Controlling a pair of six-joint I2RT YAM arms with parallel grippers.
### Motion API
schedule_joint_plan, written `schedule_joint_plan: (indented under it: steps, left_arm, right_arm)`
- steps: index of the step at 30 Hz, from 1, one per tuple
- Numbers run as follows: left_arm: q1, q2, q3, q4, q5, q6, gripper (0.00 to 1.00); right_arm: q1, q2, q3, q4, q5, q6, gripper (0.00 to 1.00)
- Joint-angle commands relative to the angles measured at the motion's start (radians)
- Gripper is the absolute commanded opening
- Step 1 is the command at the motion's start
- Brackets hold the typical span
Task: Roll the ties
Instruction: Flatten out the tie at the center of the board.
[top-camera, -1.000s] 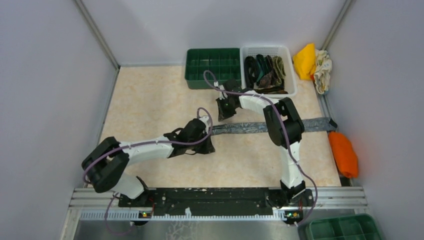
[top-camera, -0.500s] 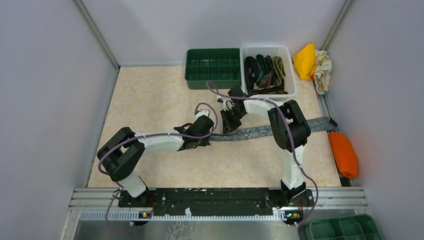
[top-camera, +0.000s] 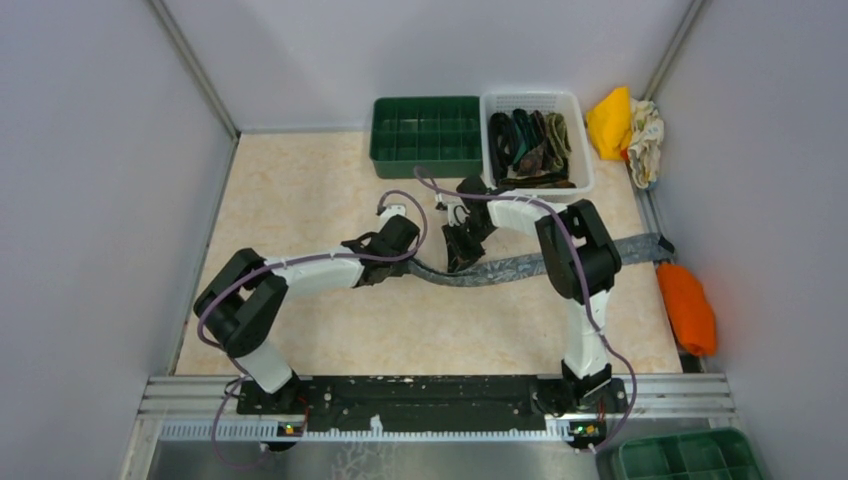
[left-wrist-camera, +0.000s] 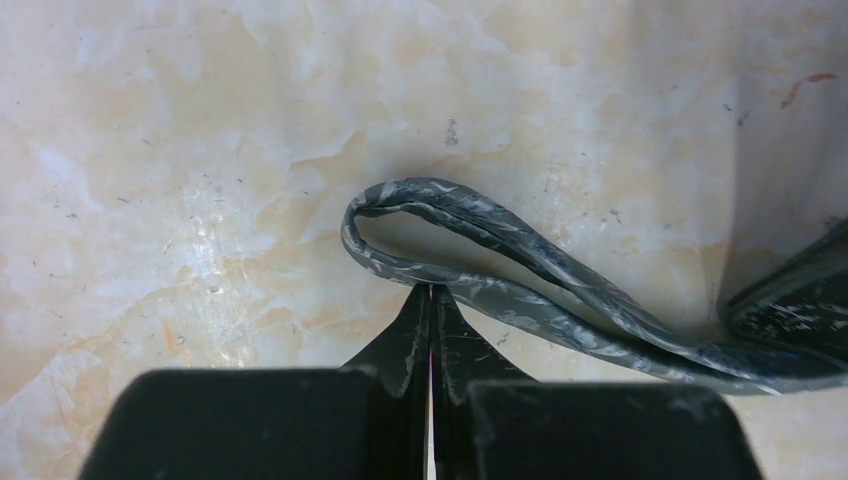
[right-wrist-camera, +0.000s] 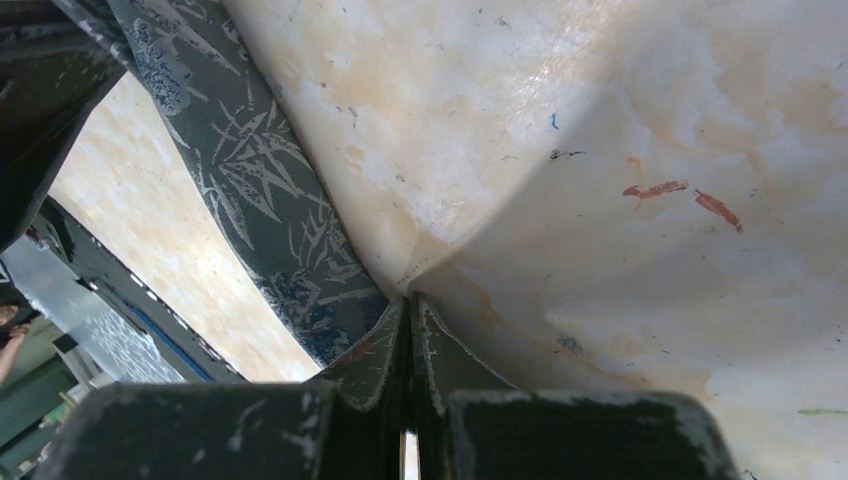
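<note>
A grey patterned tie (top-camera: 520, 262) lies across the middle of the table, its wide end at the right wall. Its left end is folded back into a flat loop (left-wrist-camera: 470, 212). My left gripper (top-camera: 410, 258) is shut, and its tips (left-wrist-camera: 431, 290) touch the loop's near edge with no fabric between them. My right gripper (top-camera: 461, 258) is also shut; its tips (right-wrist-camera: 410, 298) rest on the tabletop right beside the tie's edge (right-wrist-camera: 250, 170). More ties (top-camera: 530, 140) lie as dark coils in the white basket (top-camera: 586, 150) at the back.
A green compartment tray (top-camera: 425, 125) stands left of the basket. A yellow cloth (top-camera: 610, 120) and a pale one lie in the back right corner, an orange cloth (top-camera: 688, 305) along the right wall. Another green tray (top-camera: 690, 455) sits off the table at near right.
My left gripper has moved away from the near edge, and the tie's left end has bent into a loop. My right gripper has come from near the green tray to the tie.
</note>
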Motion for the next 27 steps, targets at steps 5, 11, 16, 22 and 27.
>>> schedule_joint_plan:
  steps: [5,11,16,22,27]
  left_arm:
    - [0.001,-0.083,0.045,-0.035,-0.009,0.034,0.00]
    - [0.047,-0.276,0.013,-0.153,-0.186,-0.121,0.00]
    - [0.076,-0.575,-0.106,-0.047,-0.326,-0.179,0.00]
    - [0.077,-0.828,-0.148,0.017,-0.487,-0.149,0.00]
    - [0.078,-0.905,-0.157,0.089,-0.516,-0.052,0.00]
  right_arm:
    - [-0.003,-0.009,0.028,0.077,0.261,0.060,0.07]
    - [0.009,-0.202,-0.070,0.298,0.321,0.061,0.28]
    - [0.071,-0.298,-0.176,0.395,0.272,-0.008,0.39]
    - [0.120,-0.310,-0.229,0.500,0.148,-0.025,0.44]
    - [0.152,-0.258,-0.215,0.522,0.116,-0.072,0.51]
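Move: The tie's looped left end lies about 12 cm left of the right hand and 3 cm ahead, some 1 cm below it; from the left hand it is just 2 cm ahead, 3 cm left and 2 cm below. Out beyond it, the green divided tray stands about 29 cm ahead of the right hand and 5 cm left, the white basket some 28 cm ahead and 20 cm right. The tie's far edge is left by the right fingertips, which swing forward about 5 cm, rise 5 cm and open halfway, then come back and left over the band towards the looped end, tilting to point more forward. The left hand, still shut, lifts off that end, slowly then fast, rising about 25 cm and going left, its tips tilting up and turning counter-clockwise. ##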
